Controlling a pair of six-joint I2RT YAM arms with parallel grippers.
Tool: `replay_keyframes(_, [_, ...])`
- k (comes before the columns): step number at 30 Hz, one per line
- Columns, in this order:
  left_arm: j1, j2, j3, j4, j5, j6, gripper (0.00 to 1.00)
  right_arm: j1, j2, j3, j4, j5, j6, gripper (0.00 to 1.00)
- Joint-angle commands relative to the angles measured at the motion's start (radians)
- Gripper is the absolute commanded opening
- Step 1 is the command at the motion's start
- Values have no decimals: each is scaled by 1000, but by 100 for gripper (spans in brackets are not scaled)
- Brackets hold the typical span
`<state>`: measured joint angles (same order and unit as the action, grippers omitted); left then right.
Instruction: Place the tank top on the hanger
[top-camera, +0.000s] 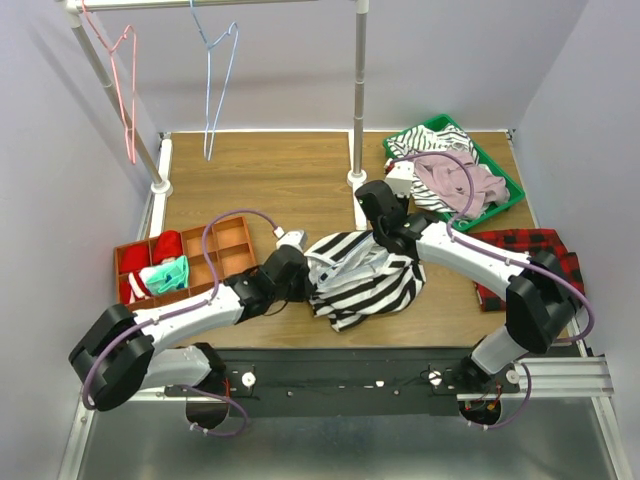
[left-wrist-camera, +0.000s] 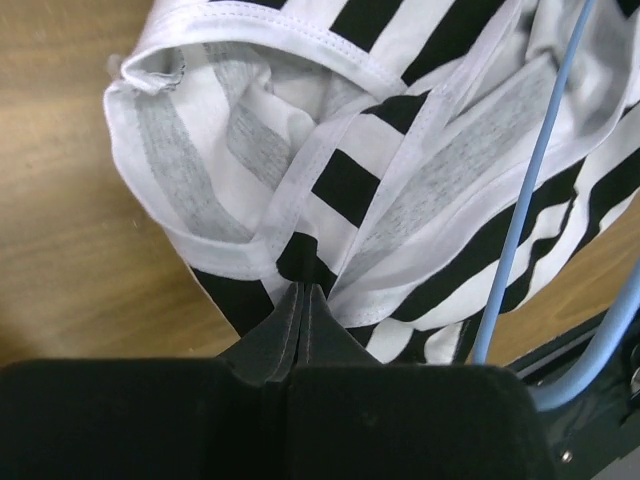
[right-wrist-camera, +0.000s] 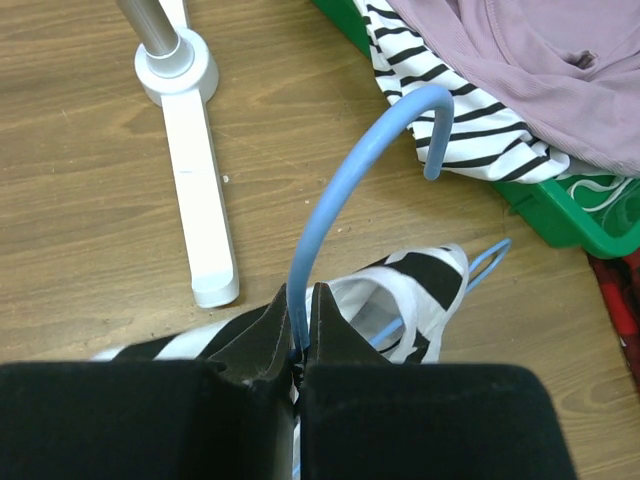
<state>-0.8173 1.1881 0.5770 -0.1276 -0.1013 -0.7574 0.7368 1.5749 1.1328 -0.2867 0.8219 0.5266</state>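
Note:
The black-and-white striped tank top (top-camera: 370, 285) lies bunched on the wooden table between my two arms. My left gripper (top-camera: 303, 268) is at its left edge. In the left wrist view its jaws (left-wrist-camera: 302, 290) are pressed together on a hem fold of the tank top (left-wrist-camera: 250, 130). My right gripper (top-camera: 390, 232) is above the top's far edge, shut on the neck of the light-blue wire hanger (right-wrist-camera: 330, 190). The hook curves up away from the fingers. The hanger's wire (left-wrist-camera: 530, 200) runs inside the cloth, and one corner pokes out by a strap (right-wrist-camera: 430, 275).
A green bin (top-camera: 510, 195) at the back right holds a pale pink garment (top-camera: 455, 175) and striped cloth. Red plaid cloth (top-camera: 535, 245) lies right. A red divided tray (top-camera: 225, 245) sits left. The rack post (top-camera: 357, 180) stands behind; a pink hanger (top-camera: 125, 80) and a blue one (top-camera: 220, 80) hang on it.

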Motion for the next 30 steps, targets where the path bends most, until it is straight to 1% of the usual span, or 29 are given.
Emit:
replay_keyframes(1, [-62, -56, -80, 58, -70, -66, 0, 1, 24, 10, -40, 17, 95, 1])
replay_keyframes(2, [-66, -64, -112, 77, -67, -71, 0, 1, 22, -1, -40, 29, 95, 1])
replay_keyframes(5, [-86, -116, -178, 153, -57, -89, 8, 1, 23, -13, -39, 69, 102, 1])
replay_keyframes(8, [-88, -172, -212, 186, -61, -83, 14, 1, 31, -25, -32, 79, 108, 1])
replay_keyframes(12, [-88, -229, -220, 195, -58, -46, 15, 1, 28, -54, -19, 89, 112, 1])
replay_keyframes(18, [-88, -277, -243, 235, -57, -31, 26, 1, -12, -143, -6, 92, 130, 1])
replay_keyframes(20, [-88, -282, -244, 233, -63, -34, 27, 1, -19, -168, -2, 95, 131, 1])
replay_keyframes(26, [-88, -295, -223, 220, -67, -17, 27, 1, 0, -171, -5, 97, 135, 1])
replay_keyframes(28, [-88, -294, -218, 211, -67, -11, 22, 1, 5, -166, -6, 100, 135, 1])
replay_keyframes(29, [-88, -292, -215, 212, -61, -10, 22, 1, 8, -163, -6, 103, 136, 1])
replay_keyframes(30, [-88, -292, -213, 217, -55, -8, 18, 1, 7, -157, -11, 105, 139, 1])
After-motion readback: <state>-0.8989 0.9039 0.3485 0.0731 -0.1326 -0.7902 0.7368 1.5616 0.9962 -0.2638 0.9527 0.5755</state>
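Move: The left fingers are shut on the near-left edge of the tank top, with the near end of the hanger about 5 cm to their right, roughly level forward and slightly higher. From that hand the tank top's middle is some 14 cm right and 5 cm below; the wooden tray's middle is about 28 cm left. The right hand grips the hanger by its neck, with the tank top's middle some 15 cm back, 9 cm left and 13 cm below; the rack's foot ends about 10 cm left and the green basket's middle is 13 cm ahead, 14 cm right. Still pinching the tank top's edge, the left hand tugs it back about 3.5 cm and a little down, then parts its fingers, lets go and rises some 4.5 cm with a slight tilt. The right hand keeps its grip on the hanger and carries it right, down and a little back, roughly 5 cm in all, turning slightly clockwise. ##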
